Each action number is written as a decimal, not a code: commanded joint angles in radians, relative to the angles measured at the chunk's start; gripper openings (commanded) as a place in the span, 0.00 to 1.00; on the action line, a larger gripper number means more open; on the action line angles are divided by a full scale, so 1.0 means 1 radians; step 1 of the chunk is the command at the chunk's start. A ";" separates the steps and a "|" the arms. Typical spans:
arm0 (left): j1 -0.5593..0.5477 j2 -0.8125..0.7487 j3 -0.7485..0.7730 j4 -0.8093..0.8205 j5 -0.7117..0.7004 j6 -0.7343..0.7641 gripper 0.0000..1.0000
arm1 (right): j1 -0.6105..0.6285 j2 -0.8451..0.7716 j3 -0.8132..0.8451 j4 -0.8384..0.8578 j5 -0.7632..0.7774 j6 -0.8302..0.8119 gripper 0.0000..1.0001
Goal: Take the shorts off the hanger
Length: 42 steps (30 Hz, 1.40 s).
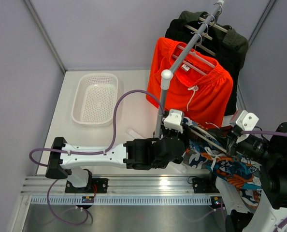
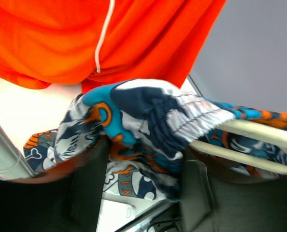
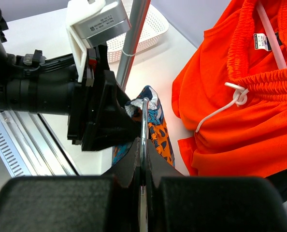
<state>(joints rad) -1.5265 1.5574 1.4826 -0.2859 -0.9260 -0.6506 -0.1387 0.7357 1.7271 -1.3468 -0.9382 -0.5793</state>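
The patterned shorts in blue, orange and white hang on a cream hanger held low at the front right. My left gripper stands around a bunched fold of their waistband, and the cloth touches both fingers. My right gripper is shut on the hanger's thin metal hook. The plain orange shorts with a white drawstring hang on the rack behind, on their own hanger. Both grippers meet close together beside the rack pole.
A white perforated basket sits on the table at the back left. Dark garments hang at the far end of the rack. Grey walls close in on both sides, and a metal rail runs along the near edge.
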 commanded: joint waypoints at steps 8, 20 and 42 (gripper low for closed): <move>0.006 -0.066 0.044 0.033 -0.134 0.075 0.18 | -0.004 -0.006 0.029 -0.046 -0.021 -0.027 0.00; 0.028 -0.177 0.007 -0.039 -0.186 0.146 0.13 | -0.004 -0.007 0.048 -0.193 -0.054 -0.183 0.00; 0.114 -0.168 -0.054 -0.009 0.225 0.173 0.11 | -0.002 -0.068 0.013 0.015 -0.185 0.073 0.00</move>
<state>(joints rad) -1.4197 1.3830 1.4544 -0.4015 -0.7990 -0.5186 -0.1387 0.6872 1.7882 -1.3685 -1.1244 -0.6647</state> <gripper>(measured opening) 0.118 0.056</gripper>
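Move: Between the left hand's half-open fingers lies the waistband end of the patterned shorts, its bunch centred a bare 2 cm to the right and 1 cm ahead. The hanger's middle is some 12 cm to the right and 4 cm back; the rack post stands about 9 cm to the left, 6 cm ahead, and the orange shorts hang roughly 18 cm ahead, 3 cm to the right. From the right hand, already holding the hanger, that waistband end is about 14 cm left, 6 cm ahead and somewhat lower. Closing on the patterned waistband end, the left fingers pinch it and draw it about 7 cm left towards the rack post, rising some 5 cm and edging forward, then sink a little and ease back right. The right hand, still gripping the hanger, first nearly stays, then goes back about 4–5 cm, slightly left and up, turning some 10 degrees counter-clockwise and finally dipping. ##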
